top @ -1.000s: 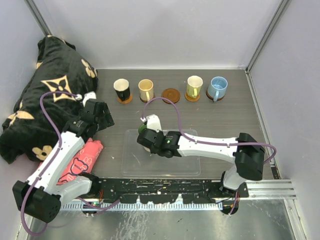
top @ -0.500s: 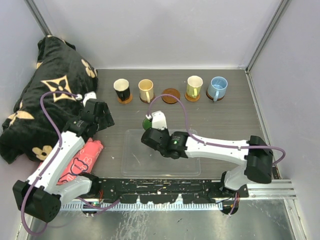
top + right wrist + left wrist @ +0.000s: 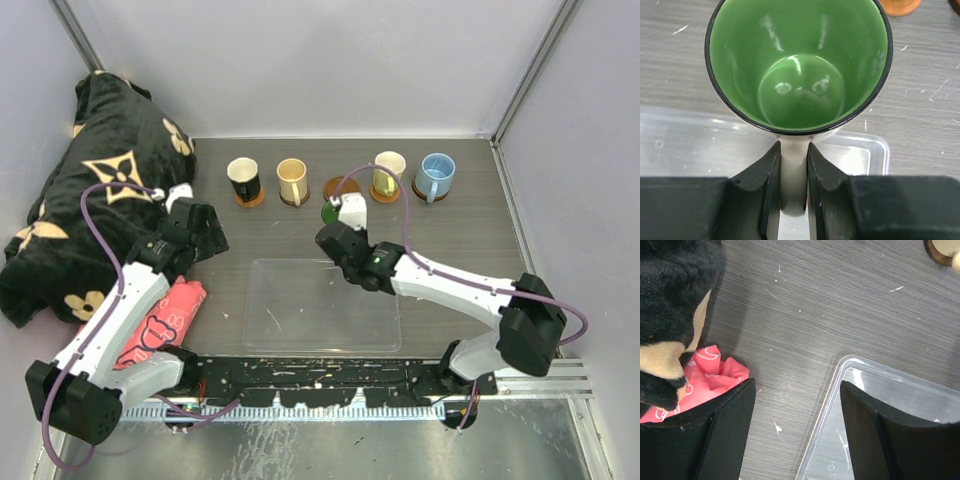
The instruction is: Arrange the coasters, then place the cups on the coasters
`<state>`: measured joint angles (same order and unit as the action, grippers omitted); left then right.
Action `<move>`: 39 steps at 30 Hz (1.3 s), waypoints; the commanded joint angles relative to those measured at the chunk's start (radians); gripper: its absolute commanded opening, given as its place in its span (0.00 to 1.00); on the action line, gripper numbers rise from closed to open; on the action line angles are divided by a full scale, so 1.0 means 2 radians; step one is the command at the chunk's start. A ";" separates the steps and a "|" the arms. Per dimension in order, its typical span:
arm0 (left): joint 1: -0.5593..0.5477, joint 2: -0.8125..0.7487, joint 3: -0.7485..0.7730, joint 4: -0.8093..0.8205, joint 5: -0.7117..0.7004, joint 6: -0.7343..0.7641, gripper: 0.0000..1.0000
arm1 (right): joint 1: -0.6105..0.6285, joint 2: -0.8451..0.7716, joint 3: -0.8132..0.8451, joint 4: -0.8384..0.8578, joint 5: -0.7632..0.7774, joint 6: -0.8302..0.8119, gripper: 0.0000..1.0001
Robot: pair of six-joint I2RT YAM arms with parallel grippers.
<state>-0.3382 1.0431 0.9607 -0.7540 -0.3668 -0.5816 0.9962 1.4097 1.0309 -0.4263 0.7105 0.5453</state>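
Observation:
My right gripper (image 3: 793,175) is shut on the white handle of the green-inside cup (image 3: 799,65), holding it off the table. In the top view this cup (image 3: 330,212) hangs just in front of the bare brown coaster (image 3: 338,186) in the middle of the back row, with the right gripper (image 3: 345,228) in front of it. The black cup (image 3: 243,178), yellow-tan cup (image 3: 292,179), cream-white cup (image 3: 388,171) and light blue cup (image 3: 436,174) each stand on a coaster. My left gripper (image 3: 796,387) is open and holds nothing, high over the table by the tray's left edge.
A clear plastic tray (image 3: 320,305) lies in front of the cups, its rim (image 3: 830,405) beside my left fingers. A pink cloth (image 3: 165,315) and a black plush blanket (image 3: 100,180) fill the left side. Grey walls close in the back and sides.
The right arm has carried the green-inside cup from over the tray's left part back and to the right, up to the bare coaster. The left arm has not moved.

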 commanded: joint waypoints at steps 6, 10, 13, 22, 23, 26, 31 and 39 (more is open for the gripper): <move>0.002 0.007 0.022 0.008 -0.005 0.011 0.69 | -0.081 0.011 0.019 0.173 -0.018 -0.077 0.01; 0.002 0.012 0.025 0.008 -0.007 0.012 0.69 | -0.107 0.042 0.032 0.205 -0.042 -0.095 0.01; 0.003 0.014 0.026 0.008 -0.010 0.013 0.69 | -0.119 0.063 0.038 0.231 -0.056 -0.107 0.01; 0.002 0.016 0.025 0.007 -0.023 0.015 0.69 | -0.146 0.096 0.066 0.266 -0.076 -0.129 0.01; 0.003 0.017 0.025 0.008 -0.023 0.015 0.69 | -0.149 0.097 0.067 0.270 -0.078 -0.131 0.01; 0.003 0.021 0.025 0.010 -0.023 0.015 0.69 | -0.153 0.098 0.068 0.284 -0.079 -0.141 0.01; 0.002 0.026 0.029 0.010 -0.025 0.016 0.69 | -0.163 0.111 0.075 0.302 -0.087 -0.145 0.01; 0.002 0.022 0.029 0.007 -0.029 0.022 0.69 | -0.175 0.145 0.085 0.352 -0.100 -0.154 0.01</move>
<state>-0.3382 1.1004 0.9794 -0.7567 -0.3985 -0.5575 0.6567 1.7077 1.1164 0.0444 0.4915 0.2672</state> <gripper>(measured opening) 0.694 0.269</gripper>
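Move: Ahead of the right hand, which already holds the green cup upright by its handle, the empty brown coaster lies about 21 cm out, 1 cm to the right and some 10 cm below. Beside that coaster the beige mug stands roughly 11 cm to its left and the pale yellow mug 10 cm to its right, both about level with it in reach. From the idle left hand the coaster is around 21 cm ahead and 29 cm to the right, 12 cm lower. Carrying the green cup by its handle, the right hand reaches forward about 14 cm towards the brown coaster, into the gap between the beige and pale yellow mugs. Level at first, it dips nearly 5 cm on the way, then rises about 2.5 cm while still going out; the fingers tip up slightly and keep their grip. ##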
